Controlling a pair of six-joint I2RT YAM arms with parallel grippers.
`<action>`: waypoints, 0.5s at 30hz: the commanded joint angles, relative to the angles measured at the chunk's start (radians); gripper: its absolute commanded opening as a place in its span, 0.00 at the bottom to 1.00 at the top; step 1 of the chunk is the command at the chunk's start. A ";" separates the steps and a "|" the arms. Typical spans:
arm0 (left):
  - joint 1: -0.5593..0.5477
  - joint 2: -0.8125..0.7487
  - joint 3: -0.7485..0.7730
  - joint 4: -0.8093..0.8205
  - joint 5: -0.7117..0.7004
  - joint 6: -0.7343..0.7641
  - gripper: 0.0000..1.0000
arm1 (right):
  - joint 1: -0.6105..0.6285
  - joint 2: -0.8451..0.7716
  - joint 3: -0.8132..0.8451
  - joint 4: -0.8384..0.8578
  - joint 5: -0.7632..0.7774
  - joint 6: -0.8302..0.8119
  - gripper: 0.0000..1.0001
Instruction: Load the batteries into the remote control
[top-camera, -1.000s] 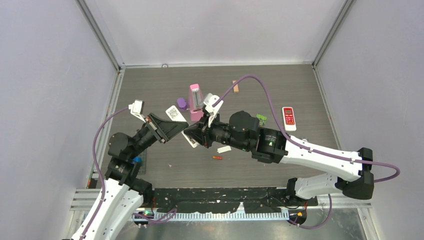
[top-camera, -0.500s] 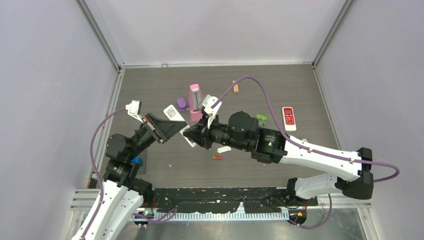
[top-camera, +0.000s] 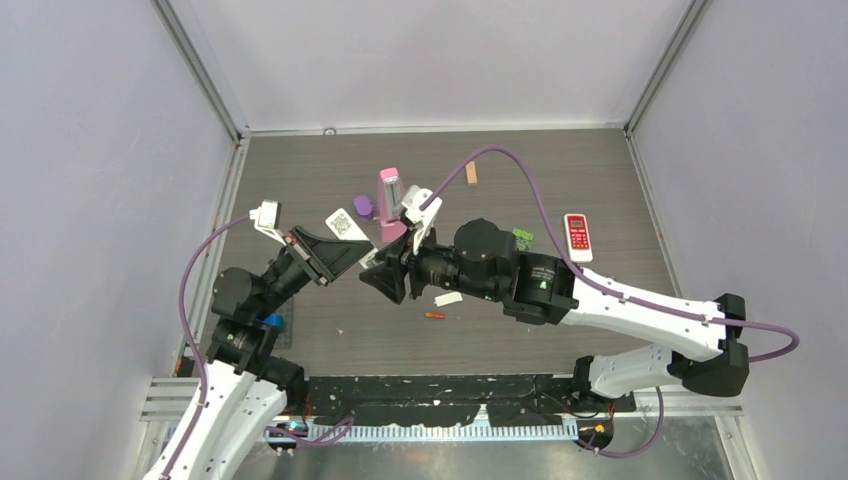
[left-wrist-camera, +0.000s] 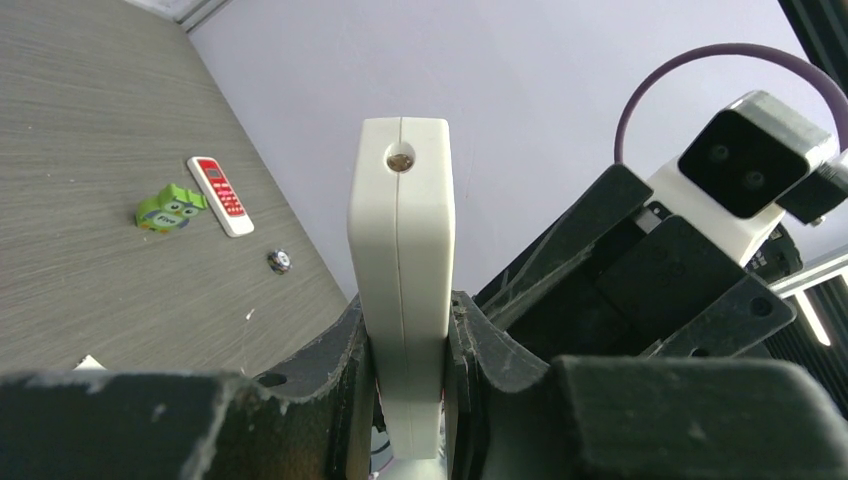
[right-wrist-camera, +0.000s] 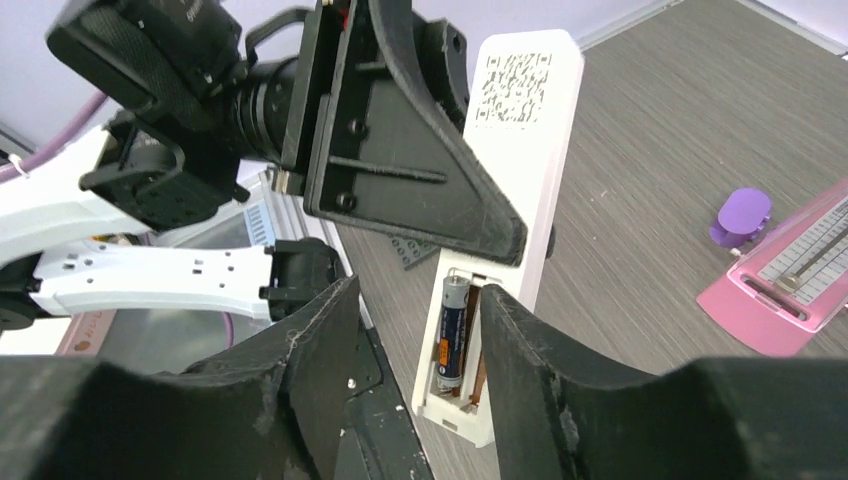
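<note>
My left gripper (top-camera: 345, 256) is shut on the white remote control (top-camera: 343, 224), holding it above the table; the left wrist view shows it edge-on (left-wrist-camera: 400, 240) between the jaws. In the right wrist view the remote control (right-wrist-camera: 520, 150) shows a QR sticker and an open battery bay with one dark battery (right-wrist-camera: 452, 330) lying in it. My right gripper (right-wrist-camera: 415, 320) is open, its jaws standing on either side of that bay end, holding nothing. In the top view the right gripper (top-camera: 385, 276) covers the remote's lower end. A red-orange battery (top-camera: 434, 315) lies on the table.
A small white flat piece (top-camera: 449, 298) lies near the orange battery. Behind stand a pink device (top-camera: 390, 200), a purple cap (top-camera: 364, 207), a wooden block (top-camera: 471, 173), a green owl (top-camera: 523, 238) and a red-and-white remote (top-camera: 577, 237). A blue object (top-camera: 273, 322) sits by the left arm.
My right gripper has opened and stayed over the remote's lower end, which it now hides in the top view. The left arm holds the remote as before.
</note>
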 joint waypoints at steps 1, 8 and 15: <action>0.001 -0.013 0.012 0.048 -0.006 -0.002 0.00 | -0.001 -0.014 0.082 -0.021 0.041 0.041 0.55; 0.001 -0.029 0.000 0.062 -0.004 0.012 0.00 | -0.002 -0.050 0.132 -0.100 0.113 0.150 0.84; 0.001 -0.037 -0.006 0.132 0.037 0.033 0.00 | -0.050 -0.013 0.174 -0.216 0.058 0.336 0.96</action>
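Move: The battery just laid in the remote's open compartment is about 2 cm to the right hand's left, 1 cm ahead and 1 cm below. On the table some 35 cm below that hand, the orange battery lies about 10 cm right and 1 cm ahead, the white cover 12 cm right and 4 cm ahead. The battery in the compartment sits some 4 cm back, 2 cm right and 1 cm below the left hand, which grips the remote. From the battery in its slot the right hand backs away, first up and then also to its right, some 4 cm in all with the rise the larger part, while its already half-open fingers spread to full width. The wrist turns about 10 degrees, swinging the fingertips clockwise towards forward. The left hand keeps its hold on the remote, almost still. ##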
